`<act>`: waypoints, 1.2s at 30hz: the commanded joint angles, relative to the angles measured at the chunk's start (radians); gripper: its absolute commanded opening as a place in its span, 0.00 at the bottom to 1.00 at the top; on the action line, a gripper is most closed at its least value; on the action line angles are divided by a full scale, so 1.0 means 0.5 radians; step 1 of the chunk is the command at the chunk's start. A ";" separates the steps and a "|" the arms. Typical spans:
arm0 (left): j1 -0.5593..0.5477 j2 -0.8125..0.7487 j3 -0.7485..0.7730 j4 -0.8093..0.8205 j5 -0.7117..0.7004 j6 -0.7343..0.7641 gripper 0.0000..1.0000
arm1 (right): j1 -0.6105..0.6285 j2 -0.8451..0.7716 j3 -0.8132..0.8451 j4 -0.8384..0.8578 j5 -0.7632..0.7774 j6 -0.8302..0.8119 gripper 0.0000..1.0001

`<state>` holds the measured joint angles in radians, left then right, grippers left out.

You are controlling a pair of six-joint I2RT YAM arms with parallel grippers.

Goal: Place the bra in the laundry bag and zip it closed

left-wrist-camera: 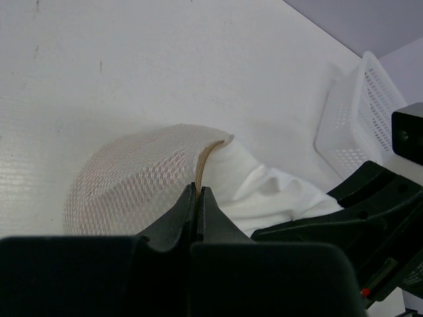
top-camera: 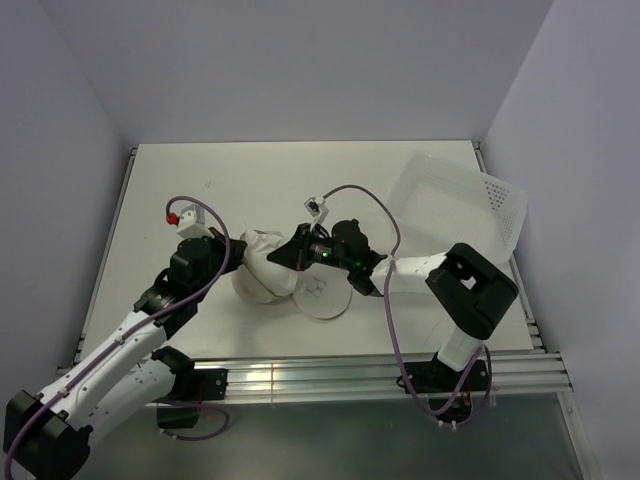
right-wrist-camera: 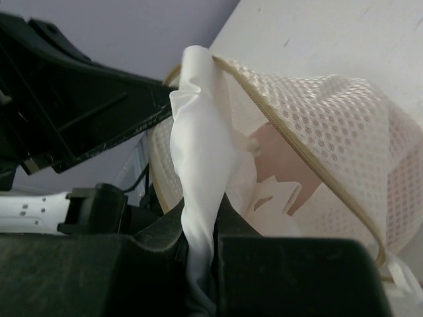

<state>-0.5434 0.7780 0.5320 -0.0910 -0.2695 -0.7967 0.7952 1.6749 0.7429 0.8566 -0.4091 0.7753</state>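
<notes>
The laundry bag [top-camera: 256, 283] is a whitish mesh pouch lying on its side at the table's middle, with its round lid [top-camera: 322, 296] flat beside it. My left gripper [top-camera: 230, 257] is shut on the bag's tan zip rim [left-wrist-camera: 206, 157], its tips [left-wrist-camera: 198, 189] pinching the edge, and the mesh wall [left-wrist-camera: 129, 188] bulges to the left. The white bra [left-wrist-camera: 268, 193] hangs at the bag's mouth. My right gripper [top-camera: 292, 254] is shut on a twisted strip of the bra [right-wrist-camera: 197, 152], tips [right-wrist-camera: 201, 228] close to the open mesh bag [right-wrist-camera: 344, 142].
A clear perforated plastic bin [top-camera: 462, 195] stands tilted at the back right, also seen from the left wrist as the bin [left-wrist-camera: 360, 119]. The two grippers sit almost head to head over the bag. Bare white table [top-camera: 250, 185] lies behind them.
</notes>
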 commanded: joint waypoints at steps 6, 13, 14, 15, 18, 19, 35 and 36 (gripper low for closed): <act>0.010 0.064 0.099 0.311 0.149 0.059 0.00 | 0.100 -0.027 0.032 -0.283 -0.157 -0.283 0.00; 0.004 0.030 -0.039 0.455 0.446 0.017 0.00 | 0.109 0.065 0.315 -0.811 0.051 -0.275 0.00; 0.004 0.012 -0.067 0.446 0.465 0.007 0.00 | 0.109 0.062 0.345 -0.832 0.179 -0.244 0.00; 0.004 -0.013 -0.073 0.403 0.478 -0.008 0.00 | 0.109 0.065 0.406 -0.854 0.241 -0.180 0.00; 0.001 -0.077 -0.128 0.384 0.521 -0.063 0.00 | 0.121 0.065 0.481 -0.885 0.471 0.004 0.00; 0.001 -0.089 -0.143 0.403 0.524 -0.078 0.00 | 0.131 0.056 0.475 -0.821 0.538 0.050 0.00; -0.027 -0.004 -0.171 0.489 0.625 -0.186 0.00 | 0.299 0.359 0.579 -0.765 1.217 0.450 0.04; -0.027 0.005 -0.165 0.480 0.628 -0.183 0.00 | 0.303 0.362 0.588 -0.777 1.241 0.434 0.05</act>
<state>-0.5476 0.7757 0.4397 0.0727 0.0032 -0.8612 0.9321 1.8439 1.0008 0.4614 0.1081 0.9638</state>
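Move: From the right hand, which already holds the white garment, the mesh laundry bag's middle lies about 3 cm left, 2 cm farther out and 8 cm below, with the pink bra inside some 4 cm left, 3 cm out and 10 cm down. The bag's round lid lies on the table about 12 cm to the right and 4 cm back. From the left hand, which already pinches the bag's zip rim, the bag's middle is about 4 cm right, 2 cm ahead and 9 cm below. The right hand, still gripping the white garment, stuffs it into the open bag: it dips back and down by 3 to 4 cm, sweeps forward about 7 cm with a slight lift while turning clockwise roughly 30 degrees, then edges left and pushes down another 4 cm, its fingertips behind the zip rim. Meanwhile the left hand keeps its pinch on that rim and draws it about 5 cm right and a little back towards the right gripper, turning some 15 degrees clockwise. ##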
